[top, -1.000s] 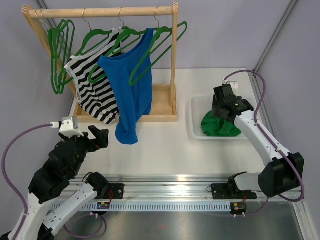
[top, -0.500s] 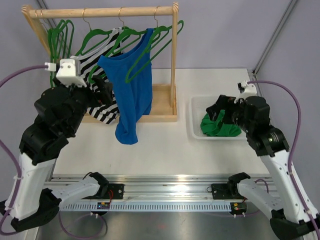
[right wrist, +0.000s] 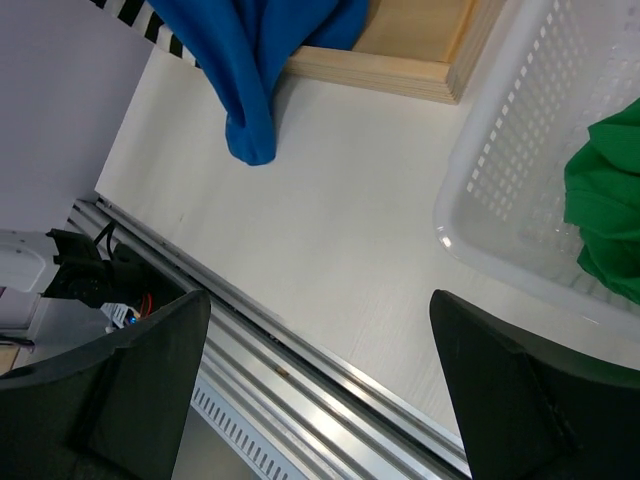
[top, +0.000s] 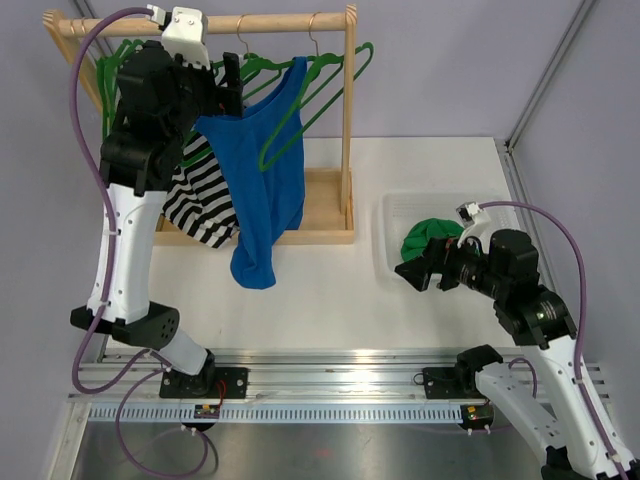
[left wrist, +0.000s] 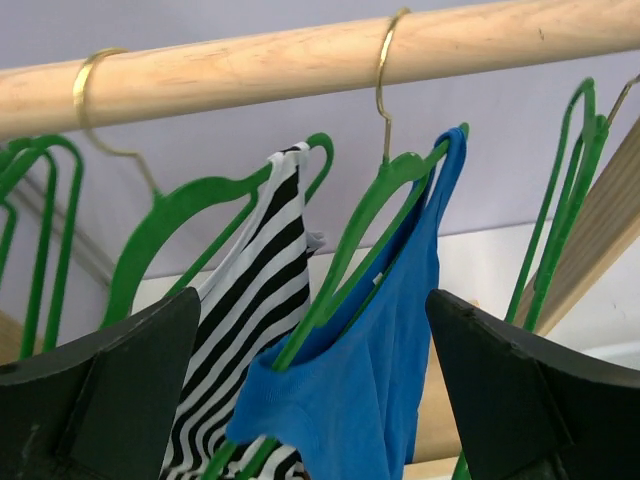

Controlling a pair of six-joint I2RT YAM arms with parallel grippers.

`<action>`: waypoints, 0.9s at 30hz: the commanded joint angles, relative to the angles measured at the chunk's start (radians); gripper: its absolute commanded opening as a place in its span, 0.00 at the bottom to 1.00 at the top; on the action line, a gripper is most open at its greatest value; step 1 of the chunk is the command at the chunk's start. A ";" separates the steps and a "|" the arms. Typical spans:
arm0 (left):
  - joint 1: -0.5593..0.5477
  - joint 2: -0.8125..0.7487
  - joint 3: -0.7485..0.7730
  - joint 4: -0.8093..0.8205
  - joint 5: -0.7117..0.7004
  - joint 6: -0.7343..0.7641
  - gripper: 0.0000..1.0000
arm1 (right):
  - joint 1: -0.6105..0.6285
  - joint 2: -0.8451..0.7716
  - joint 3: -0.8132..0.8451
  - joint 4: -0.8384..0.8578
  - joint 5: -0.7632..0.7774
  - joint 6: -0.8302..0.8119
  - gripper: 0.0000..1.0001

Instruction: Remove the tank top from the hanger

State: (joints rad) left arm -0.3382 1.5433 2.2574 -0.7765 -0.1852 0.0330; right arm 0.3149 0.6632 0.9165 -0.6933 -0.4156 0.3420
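A blue tank top (top: 265, 170) hangs on a green hanger (top: 290, 110) from the wooden rod (top: 280, 22). To its left a black-and-white striped tank top (top: 200, 200) hangs on another green hanger. My left gripper (top: 228, 92) is raised to the rod and stands open. In the left wrist view the blue tank top (left wrist: 370, 380) and its hanger (left wrist: 370, 210) lie between the spread fingers of that gripper (left wrist: 312, 330), untouched, with the striped top (left wrist: 250, 300) beside them. My right gripper (top: 418, 275) hovers open and empty over the table by the basket.
A white basket (top: 388, 262) at the right holds a green garment (top: 428, 238). The rack's wooden base (top: 320, 215) and right post (top: 349, 120) stand behind the hanging clothes. Several bare green hangers (top: 118, 110) hang at the rod's left end. The metal rail (right wrist: 330, 400) runs along the near edge.
My left arm has swung up from the table's near left to the rod, open jaws now around the blue top. My right gripper opened, left the green garment in the basket and drew back.
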 commanded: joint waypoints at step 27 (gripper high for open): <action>0.173 0.135 0.027 -0.004 0.472 -0.027 0.00 | 0.000 -0.071 -0.059 0.032 -0.104 0.002 0.96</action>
State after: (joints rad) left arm -0.1604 1.7153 2.2772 -0.8066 0.2752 0.0216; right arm 0.3149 0.5884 0.8551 -0.6933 -0.4927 0.3447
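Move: Just ahead of the left hand hangs the blue tank top's green hanger, its upper part about 7 cm ahead, 3 cm right and 6 cm lower. The striped top's hanger is roughly 5 cm ahead and 9 cm left of the hand, the empty hanger 8 cm ahead and 14 cm right, both slightly below it. The wooden bar runs some 8 cm ahead and 4 cm above. From the right hand, the blue top's hanger lies about 27 cm ahead, 26 cm left and 20 cm higher. Sinking about 7 cm and reaching some 6 cm forward at the same time, the left hand brings its open fingers around the blue top's hanger below the hook. It tips its fingers down slightly and turns about 15 degrees clockwise, then shifts a little right as the fingers close fully and pinch the hanger. ##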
